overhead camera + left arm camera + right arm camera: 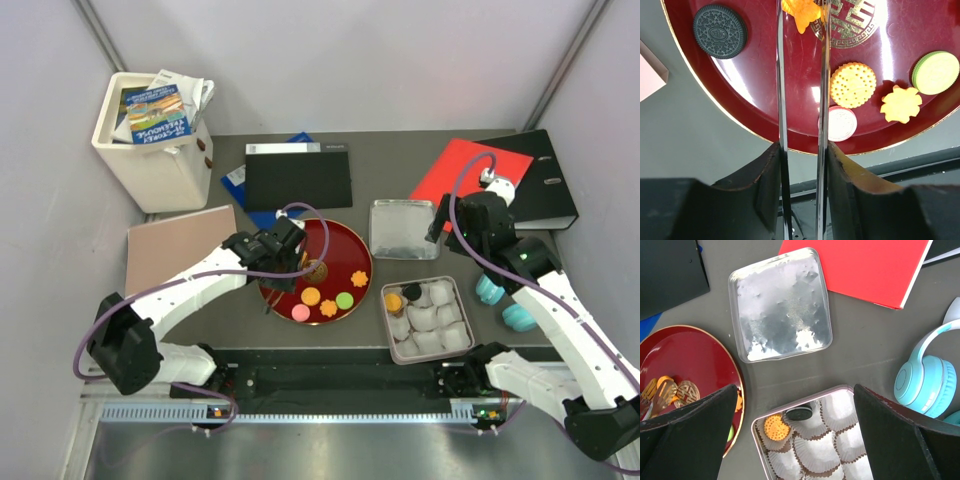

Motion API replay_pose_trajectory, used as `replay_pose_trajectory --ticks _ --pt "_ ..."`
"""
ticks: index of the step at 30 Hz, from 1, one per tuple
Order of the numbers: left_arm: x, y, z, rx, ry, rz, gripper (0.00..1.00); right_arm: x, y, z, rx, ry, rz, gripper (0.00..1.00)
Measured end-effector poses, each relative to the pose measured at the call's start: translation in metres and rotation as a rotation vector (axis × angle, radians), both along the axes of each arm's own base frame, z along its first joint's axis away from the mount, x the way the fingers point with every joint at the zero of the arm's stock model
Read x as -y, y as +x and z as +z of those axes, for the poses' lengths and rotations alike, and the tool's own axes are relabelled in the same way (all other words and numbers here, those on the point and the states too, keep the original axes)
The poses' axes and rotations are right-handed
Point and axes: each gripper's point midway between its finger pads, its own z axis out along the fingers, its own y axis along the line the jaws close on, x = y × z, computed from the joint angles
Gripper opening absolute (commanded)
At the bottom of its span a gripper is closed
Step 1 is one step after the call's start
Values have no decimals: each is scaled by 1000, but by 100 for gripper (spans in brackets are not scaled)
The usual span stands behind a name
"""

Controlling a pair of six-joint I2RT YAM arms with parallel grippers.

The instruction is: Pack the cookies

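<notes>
A red plate holds the cookies: an orange round one, a pink one, a green one and three orange flowers. In the left wrist view a black cookie also lies on the plate. My left gripper is shut on metal tongs; the tong tips sit at an orange flower cookie. A tin of paper cups holds an orange cookie and a black cookie. My right gripper is open and empty near the tin's lid.
The tin's lid lies behind the tin. Teal headphones lie right of it. A red folder, black binder, black folder, pink board and white bin ring the back and left.
</notes>
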Motion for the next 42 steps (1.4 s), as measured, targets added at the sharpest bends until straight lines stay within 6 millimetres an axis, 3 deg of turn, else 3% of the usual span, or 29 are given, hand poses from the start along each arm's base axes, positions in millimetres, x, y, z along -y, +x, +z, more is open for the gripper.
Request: replay_pose_trajectory --ticks 5,9,15,21,25,30,38,42 --pt "0 1 3 2 3 -6 28 0 0 0 1 0 -1 99" --pt "13 7 25 32 -39 -44 17 1 1 -1 0 -10 -4 99" --pt "66 14 82 142 -154 -183 16 2 5 3 -2 -26 -7 99" --pt "123 -10 114 167 -244 -385 11 13 13 13 20 -39 -58 99" --pt "149 -35 114 129 -273 -518 8 31 14 8 -1 -19 -151 99" --pt "169 -59 96 63 -263 -642 6 42 12 -9 -55 57 -238 99" --pt "182 -76 91 33 -287 -735 5 47 6 -30 -117 128 -314 99" --pt "192 -84 90 29 -300 -783 5 55 0 -53 -168 155 -375 99"
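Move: The orange fish cookie sits on the red plate, already between the tips of the tongs the left hand holds, about 9 cm ahead of that hand, 4 cm to its right and 8 cm below. The tray's middle paper cup lies roughly 28 cm right and 3 cm back, some 9 cm below, as low as the green cookie, 12 cm right and 1 cm ahead, and the cracker cookie, 23 cm right and 1 cm ahead. From the right hand that cup is about 9 cm back, 2 cm left and 22 cm below. The fish cookie, still pinched in the tongs, is lifted off the plate and carried to the right over the plate's near side to above the tray's empty middle cup: the left hand rises about 11 cm, swings some 19 cm right and 8 cm back, turning roughly 45 degrees clockwise and sinking slightly late on. The open, empty right hand shifts about 5 cm right and 5 cm down, turning clockwise. ##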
